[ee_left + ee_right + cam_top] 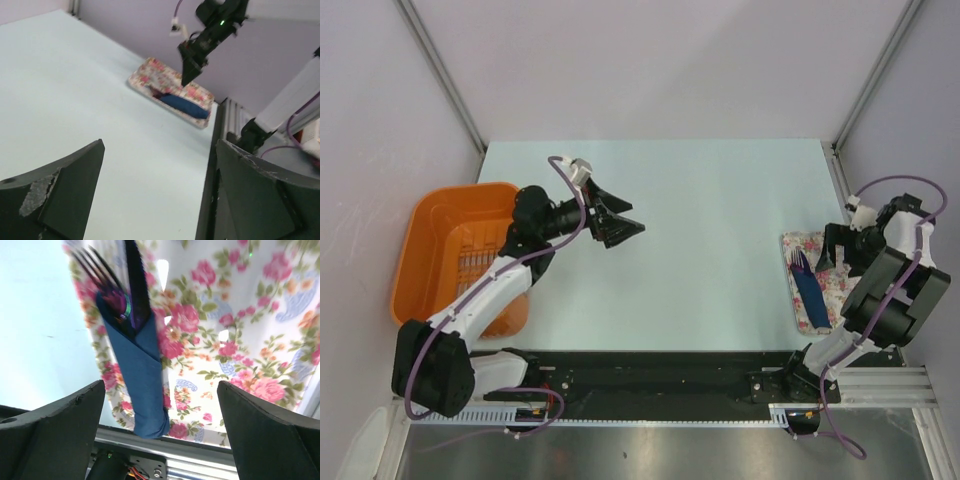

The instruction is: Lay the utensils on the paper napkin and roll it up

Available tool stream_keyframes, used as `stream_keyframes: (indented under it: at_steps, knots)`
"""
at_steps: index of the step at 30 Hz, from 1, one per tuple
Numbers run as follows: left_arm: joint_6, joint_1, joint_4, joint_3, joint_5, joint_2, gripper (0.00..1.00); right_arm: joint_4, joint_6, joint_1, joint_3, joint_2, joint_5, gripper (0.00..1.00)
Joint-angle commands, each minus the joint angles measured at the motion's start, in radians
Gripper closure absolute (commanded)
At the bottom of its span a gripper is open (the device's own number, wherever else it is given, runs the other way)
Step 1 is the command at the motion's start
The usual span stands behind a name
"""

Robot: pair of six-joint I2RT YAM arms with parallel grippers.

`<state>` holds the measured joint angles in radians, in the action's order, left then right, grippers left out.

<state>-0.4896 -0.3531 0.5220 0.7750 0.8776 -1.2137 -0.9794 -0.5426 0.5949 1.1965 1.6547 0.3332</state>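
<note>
The paper napkin (809, 290) lies rolled into a navy tube on a floral tray (832, 285) at the right table edge. The purple utensils (798, 260) stick out of its far end. In the right wrist view the napkin (140, 375) wraps the utensils (107, 282), with fork tines showing. My right gripper (160, 387) hangs open just above the roll and holds nothing; from above the right gripper (840, 250) sits over the tray's far part. My left gripper (632, 218) is open and empty over the table's middle left. Its left gripper (160, 145) view shows the napkin (185, 104) far off.
An orange basket (430, 240) stands at the table's left edge beside the left arm. The floral tray stops short of the metal rail (200, 452) at the table's near right edge. Grey walls and frame posts enclose the table.
</note>
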Motion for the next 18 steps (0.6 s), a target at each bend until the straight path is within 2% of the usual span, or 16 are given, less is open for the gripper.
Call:
stream_keyframes:
  at_steps: [1,4,5,7,8,9,10,12,14,18]
  knots:
    - [0.183,0.034,-0.274,0.133,-0.042,0.040,0.00,-0.100,0.003,-0.058,0.124,-0.048,0.094,0.00]
    - [0.265,0.069,-0.547,0.272,-0.058,-0.016,0.00,-0.116,0.075,-0.160,0.204,-0.061,0.148,0.00]
    - [0.285,0.081,-0.708,0.364,-0.065,-0.039,0.00,-0.101,0.104,-0.197,0.224,-0.070,0.159,0.00]
    - [0.328,0.118,-0.857,0.464,-0.130,-0.124,0.00,-0.076,0.185,-0.308,0.290,-0.072,0.177,0.00]
    - [0.348,0.132,-1.016,0.571,-0.146,-0.154,0.00,-0.047,0.206,-0.344,0.313,-0.069,0.181,0.00]
    - [0.386,0.166,-1.080,0.622,-0.153,-0.191,0.00,-0.027,0.226,-0.380,0.328,-0.067,0.182,0.00]
    - [0.401,0.183,-1.141,0.668,-0.175,-0.243,0.00,-0.009,0.257,-0.456,0.353,-0.062,0.176,0.00]
    - [0.440,0.236,-1.256,0.766,-0.183,-0.288,0.00,0.043,0.294,-0.532,0.365,-0.049,0.149,0.00]
    - [0.465,0.272,-1.295,0.808,-0.202,-0.319,0.00,0.128,0.337,-0.647,0.359,-0.042,0.141,0.00]
    - [0.528,0.275,-1.340,0.805,-0.363,-0.314,0.00,0.248,0.389,-0.819,0.376,0.011,0.107,0.00]
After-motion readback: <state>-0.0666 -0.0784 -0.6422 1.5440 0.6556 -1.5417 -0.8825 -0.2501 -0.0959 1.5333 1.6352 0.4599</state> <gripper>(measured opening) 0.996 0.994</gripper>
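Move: Behind and to the left of the empty, open right hand lies the rolled paper napkin with its utensils, about 7 cm back, 7 cm left and 5 cm below. The floral tray under the napkin is centred some 6 cm back of this hand, about 1 cm to its right and 6 cm down. From the left hand, high over the table, the napkin roll is roughly 44 cm to the right, 10 cm back and 27 cm lower. Sweeping away from the napkin roll and tray, the wide-open right hand first climbs forward, then swings mostly left over the bare table, ending about 23 cm left, 12 cm forward and 12 cm higher; the wrist turns counter-clockwise and its fingers tip up forward. The left hand, also staying open, goes about 12 cm forward and 12 cm left, rising slightly then sinking, as its fingers swing forward and tip down. ##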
